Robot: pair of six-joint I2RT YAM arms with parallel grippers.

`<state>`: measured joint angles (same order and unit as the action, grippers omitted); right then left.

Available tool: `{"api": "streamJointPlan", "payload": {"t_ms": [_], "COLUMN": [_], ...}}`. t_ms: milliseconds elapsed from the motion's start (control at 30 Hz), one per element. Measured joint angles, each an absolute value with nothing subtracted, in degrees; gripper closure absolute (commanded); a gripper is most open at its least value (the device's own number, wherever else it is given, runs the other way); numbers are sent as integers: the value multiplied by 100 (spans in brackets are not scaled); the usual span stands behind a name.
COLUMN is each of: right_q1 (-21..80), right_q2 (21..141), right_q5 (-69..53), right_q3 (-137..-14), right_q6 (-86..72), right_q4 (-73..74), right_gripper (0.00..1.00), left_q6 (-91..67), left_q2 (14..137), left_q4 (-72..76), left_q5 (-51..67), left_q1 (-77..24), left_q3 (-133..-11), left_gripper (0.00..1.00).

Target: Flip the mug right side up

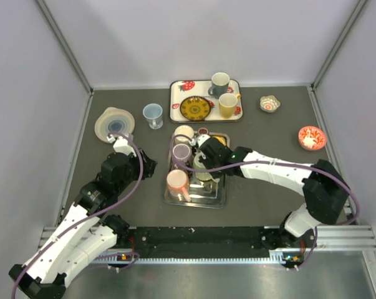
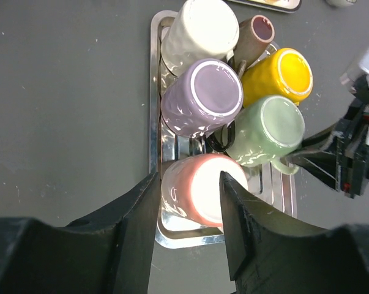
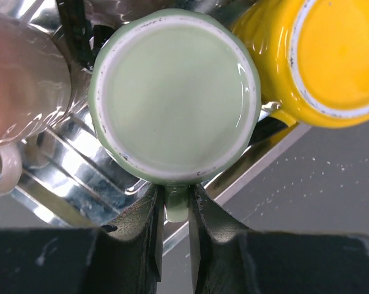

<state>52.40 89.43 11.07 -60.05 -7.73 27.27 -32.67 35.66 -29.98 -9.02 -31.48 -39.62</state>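
Note:
A metal tray (image 1: 194,202) holds several upside-down mugs. The pale green mug (image 3: 175,92) stands base up, and my right gripper (image 3: 175,208) is shut on its handle (image 3: 177,211) at the tray's right side. In the top view the right gripper (image 1: 206,163) is over the tray's middle. My left gripper (image 2: 188,184) is open just left of the tray, and the pink mug (image 2: 196,193) shows between its fingers. In the top view the left gripper (image 1: 147,167) is apart from the pink mug (image 1: 177,182).
Purple (image 2: 202,98), white (image 2: 199,27), yellow (image 2: 282,75) and brown (image 2: 254,33) mugs crowd the tray. A back tray (image 1: 175,99) holds mugs and a plate. A blue cup (image 1: 153,115), stacked bowls (image 1: 115,123) and two small bowls (image 1: 270,103) (image 1: 312,137) stand around.

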Motion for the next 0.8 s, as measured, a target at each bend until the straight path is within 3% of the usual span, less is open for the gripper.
{"api": "streamJointPlan", "payload": {"t_ms": [300, 400, 467, 533, 567, 800], "right_q1": [5400, 5411, 5411, 5404, 5376, 4775], "right_q2": [7747, 7251, 6956, 6595, 6403, 5196], "right_q5": [976, 823, 696, 539, 449, -255], "right_q3": [-5933, -5846, -5771, -5655, -5588, -4847], "right_q6": [-978, -1205, -1398, -1647, -1793, -2985], "right_q4": [3173, 3249, 3264, 3210, 3159, 1874], "right_gripper": [100, 100, 100, 100, 100, 100], "left_q6": [-3400, -3474, -3573, -3660, -3697, -3988], "left_q2": [3470, 3461, 3426, 3308, 3214, 2635], "left_q4": [-2891, -2805, -2705, -2462, -2261, -657], "left_q5": [-1009, -1007, -978, -803, -644, 786], "left_q1": [-3148, -3148, -3148, -3146, -3144, -3144], "left_q3": [-3962, -3962, -3942, -3848, -3760, -3175], "left_gripper": [48, 40, 27, 6, 1, 1]}}
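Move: The right gripper already has the upside-down green mug by its handle; the mug's middle is some 4 cm ahead and 3 cm left of that hand, at its height. From there the yellow mug stands about 9 cm ahead and 2 cm right, the purple mug 6 cm ahead and 11 cm left. From the left hand, the green mug is roughly 6 cm ahead, 17 cm right and 14 cm below; the pink mug is level, 8 cm right, 13 cm below. Keep the right fingers pinched on the handle and lift the green mug up out of the tray by about 16 cm, easing back some 5 cm, while rolling the wrist some 45 degrees, left side rising. Late in the lift, open the left gripper wide and bring it up and to the right towards the green mug, fingertips tilting up and swinging clockwise. ##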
